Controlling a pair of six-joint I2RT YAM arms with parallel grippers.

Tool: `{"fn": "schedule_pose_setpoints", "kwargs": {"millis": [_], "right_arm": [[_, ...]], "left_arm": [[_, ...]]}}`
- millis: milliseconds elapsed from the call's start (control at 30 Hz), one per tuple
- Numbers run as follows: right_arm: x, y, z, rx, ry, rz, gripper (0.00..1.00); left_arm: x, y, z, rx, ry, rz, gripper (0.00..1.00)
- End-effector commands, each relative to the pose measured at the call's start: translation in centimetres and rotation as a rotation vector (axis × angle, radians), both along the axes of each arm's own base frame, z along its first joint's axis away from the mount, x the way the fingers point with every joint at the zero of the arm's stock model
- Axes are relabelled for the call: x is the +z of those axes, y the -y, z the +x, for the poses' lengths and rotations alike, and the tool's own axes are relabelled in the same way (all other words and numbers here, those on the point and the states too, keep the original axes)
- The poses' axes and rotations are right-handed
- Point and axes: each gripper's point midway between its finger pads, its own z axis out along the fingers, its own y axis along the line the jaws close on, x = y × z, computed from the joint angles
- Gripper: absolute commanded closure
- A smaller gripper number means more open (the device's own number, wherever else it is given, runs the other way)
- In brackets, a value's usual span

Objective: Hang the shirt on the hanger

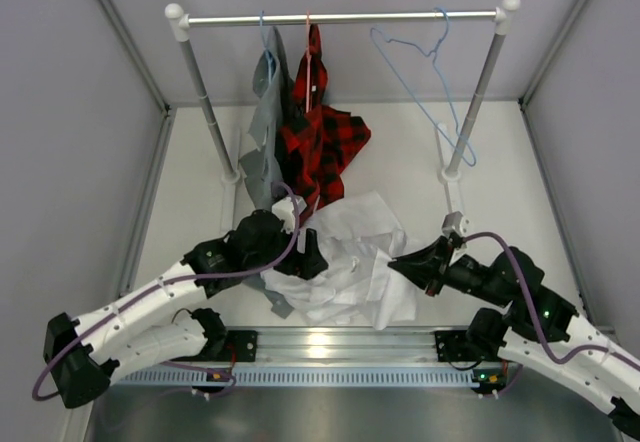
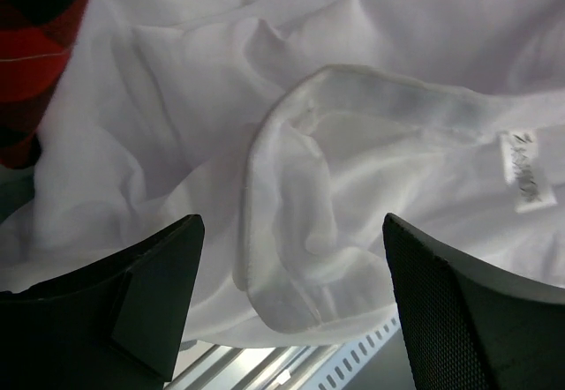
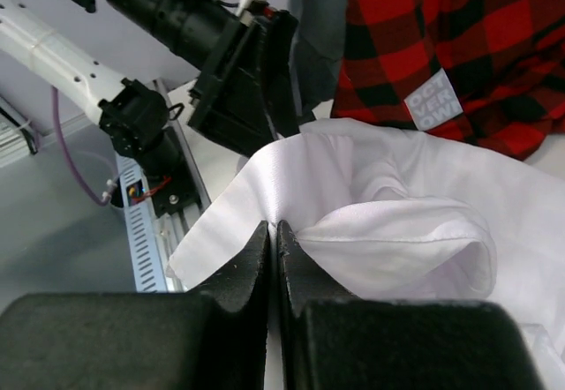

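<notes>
The white shirt (image 1: 350, 262) lies crumpled on the table between my two grippers. My left gripper (image 1: 312, 257) hovers at its left side with the jaws wide open. In the left wrist view the shirt's collar and label (image 2: 353, 143) sit just beyond the left gripper (image 2: 291, 293), and nothing is gripped. My right gripper (image 1: 395, 262) is shut on a fold of the shirt (image 3: 397, 222); the right gripper (image 3: 274, 227) pinches the cloth at its tips. The light blue wire hanger (image 1: 425, 72) hangs bare at the right end of the rail.
A clothes rack rail (image 1: 340, 18) on two posts stands at the back. A red-and-black plaid shirt (image 1: 320, 132) and a grey shirt (image 1: 262, 132) hang from it, reaching down to the white shirt. An aluminium rail (image 1: 330, 347) runs along the near table edge.
</notes>
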Motion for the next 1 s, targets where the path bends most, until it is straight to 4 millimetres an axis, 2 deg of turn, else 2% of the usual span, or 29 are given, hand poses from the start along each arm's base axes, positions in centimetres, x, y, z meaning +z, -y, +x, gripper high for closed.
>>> {"fn": "schedule_pose_setpoints", "kwargs": {"millis": [0,67,200,333,433,567,667,767,833,967], "right_arm": [[3.8,-0.3,-1.9,0.101,0.101,0.105,1.0],[4.3,-0.1,-2.5,0.122,0.116,0.116,1.0],[4.9,0.2,-3.3,0.154,0.142,0.135,1.0],[5.4,0.4,-4.3,0.194,0.164,0.164,1.0],[5.6,0.7,-4.3,0.184,0.168,0.175,1.0],[5.8,0.8,-4.1,0.173,0.164,0.18,1.0],[5.5,0.8,-3.6,0.143,0.145,0.169,1.0],[4.6,1.0,-2.3,0.074,0.114,0.138,1.0],[3.7,1.0,-1.2,0.019,0.079,0.115,1.0],[2.3,0.6,-0.3,-0.017,0.025,0.069,0.97]], "left_arm": [[0.1,-0.8,2.6,0.116,0.094,0.027,0.14],[-0.2,-0.8,3.0,0.128,0.097,0.043,0.14],[0.5,-0.2,3.5,0.119,0.126,0.028,0.14],[1.0,0.8,3.2,0.06,0.155,-0.012,0.15],[0.9,1.7,2.7,0.006,0.149,-0.05,0.21],[0.8,2.7,1.9,-0.048,0.14,-0.099,0.45],[1.3,2.9,1.8,-0.054,0.152,-0.124,0.69],[2.6,2.7,1.8,-0.057,0.189,-0.151,0.92],[4.2,2.6,1.5,-0.07,0.227,-0.185,0.96],[8.1,1.7,1.1,-0.055,0.294,-0.249,0.94]]}}
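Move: The white shirt's loose edge lies just off the left hand's open jaws, about 2 cm ahead, 2 cm to the right and 1 cm below. From that hand, the cloth bunch already held by the right gripper is some 17 cm to the right, 1 cm back and 7 cm higher, while the plaid shirt's lower end is about 8 cm ahead and 3 cm left. For the right hand, the loose edge is roughly 15 cm left, 3 cm ahead and 8 cm lower. The left hand eases forward about 2.5 cm over the white shirt, sinking slightly, then drifts back and right as its wide-open fingers shut and pinch the loose edge, and it lifts some 3 cm while tipping slightly upward. The right keeps its grip on its bunch, drawing it back and up a few centimetres, then returning most of the way. ##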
